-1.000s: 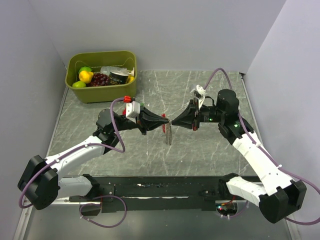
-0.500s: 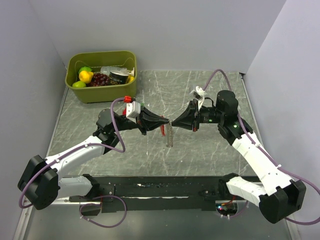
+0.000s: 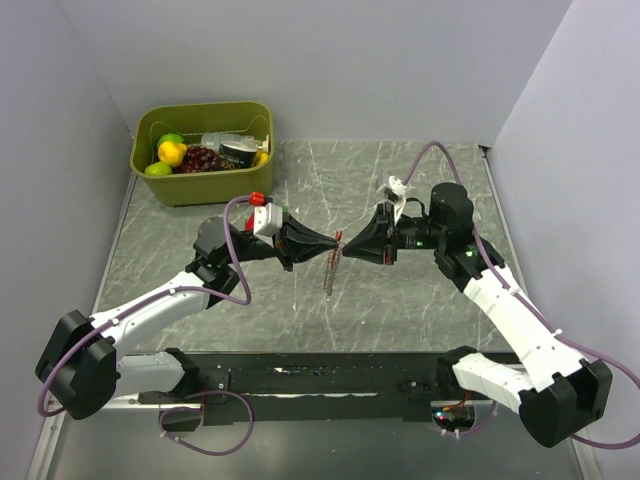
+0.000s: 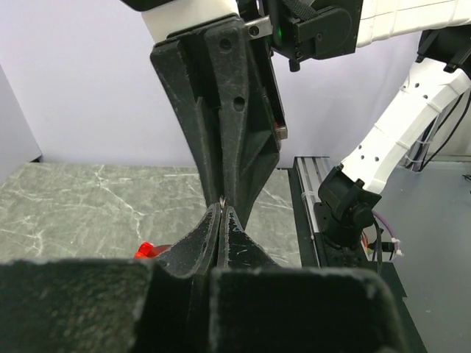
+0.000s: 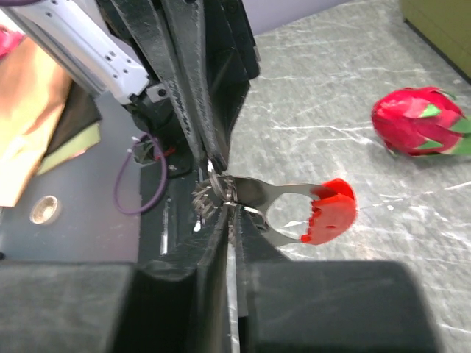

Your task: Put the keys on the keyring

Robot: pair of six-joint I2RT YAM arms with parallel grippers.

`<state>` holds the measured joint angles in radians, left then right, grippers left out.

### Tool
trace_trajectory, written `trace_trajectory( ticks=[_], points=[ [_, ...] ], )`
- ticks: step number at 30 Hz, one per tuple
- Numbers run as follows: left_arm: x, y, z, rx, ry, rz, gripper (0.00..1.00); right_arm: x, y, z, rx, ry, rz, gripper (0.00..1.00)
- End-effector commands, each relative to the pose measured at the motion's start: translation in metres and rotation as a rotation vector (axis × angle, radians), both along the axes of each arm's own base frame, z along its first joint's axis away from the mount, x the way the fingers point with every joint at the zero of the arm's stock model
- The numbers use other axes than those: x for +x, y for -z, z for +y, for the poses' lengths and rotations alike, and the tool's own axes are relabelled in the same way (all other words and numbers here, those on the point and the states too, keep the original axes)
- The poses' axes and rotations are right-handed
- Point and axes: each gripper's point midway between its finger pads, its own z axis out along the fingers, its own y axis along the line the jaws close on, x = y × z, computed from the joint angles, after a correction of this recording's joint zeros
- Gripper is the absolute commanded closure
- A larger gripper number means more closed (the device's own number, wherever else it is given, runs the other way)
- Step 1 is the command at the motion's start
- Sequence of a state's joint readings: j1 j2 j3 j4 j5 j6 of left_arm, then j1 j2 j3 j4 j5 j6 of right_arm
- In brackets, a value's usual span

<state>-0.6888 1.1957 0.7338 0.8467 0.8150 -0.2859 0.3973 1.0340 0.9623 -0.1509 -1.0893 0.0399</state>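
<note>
Above the middle of the table the two grippers meet tip to tip. My left gripper [image 3: 333, 250] [image 4: 221, 206] is shut, with a sliver of the keyring's metal pinched at its tips. In the right wrist view the keyring [image 5: 283, 202] shows as a silvery loop with a bright-red fob [image 5: 331, 212], and toothed keys [image 5: 202, 202] bunch at its ring end. From above, the keys [image 3: 330, 278] hang down below the tips. My right gripper [image 3: 346, 250] [image 5: 234, 208] has its jaws parted by a thin slit, its tips against the ring's metal.
An olive bin [image 3: 205, 190] with toy fruit and a can stands at the back left. A round red toy fruit with green leaves [image 5: 416, 121] lies on the marble table beyond the fob. A black rail [image 3: 330, 375] runs along the near edge between the arm bases.
The right jaws have parted slightly from shut. The hanging keys have swung a little left and lower under the left gripper's tips. Both arms have barely moved.
</note>
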Motion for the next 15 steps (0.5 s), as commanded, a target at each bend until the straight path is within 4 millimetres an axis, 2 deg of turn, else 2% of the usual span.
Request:
trace_trajectory(
  ticks=[1, 6, 9, 12, 15],
  points=[
    [-0.011, -0.039, 0.004, -0.075, 0.016, -0.132, 0.99, 0.000, -0.024, -0.006, 0.014, 0.060, -0.112, 0.69],
    [-0.013, -0.037, 0.005, -0.062, 0.021, -0.136, 0.99, -0.007, -0.051, -0.014, 0.051, 0.115, -0.206, 0.44],
    [-0.015, -0.037, 0.005, -0.059, 0.031, -0.139, 0.99, -0.013, -0.062, -0.014, 0.085, 0.099, -0.220, 0.35],
    [-0.016, -0.038, 0.003, -0.060, 0.039, -0.139, 0.99, -0.014, -0.064, -0.011, 0.101, 0.079, -0.213, 0.32],
    [-0.018, -0.040, 0.002, -0.066, 0.049, -0.144, 0.99, -0.012, -0.061, -0.007, 0.105, 0.052, -0.195, 0.36]
  ],
)
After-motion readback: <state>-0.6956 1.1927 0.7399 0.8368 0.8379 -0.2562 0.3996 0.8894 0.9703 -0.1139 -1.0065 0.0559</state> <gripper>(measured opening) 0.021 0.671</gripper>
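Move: The keyring with its keys hangs right at the right fingertips, its middle about 3 cm below them and 1 cm to their left; from the left hand it is about 1 cm right and 3 cm below. From the right hand the dragon fruit lies some 12 cm ahead, 20 cm left and 25 cm below, and the green bin about 35 cm ahead, 38 cm left and 22 cm below. The right fingers spread wide and the hand rises about 4 cm off the keyring, still pinched by the left. ##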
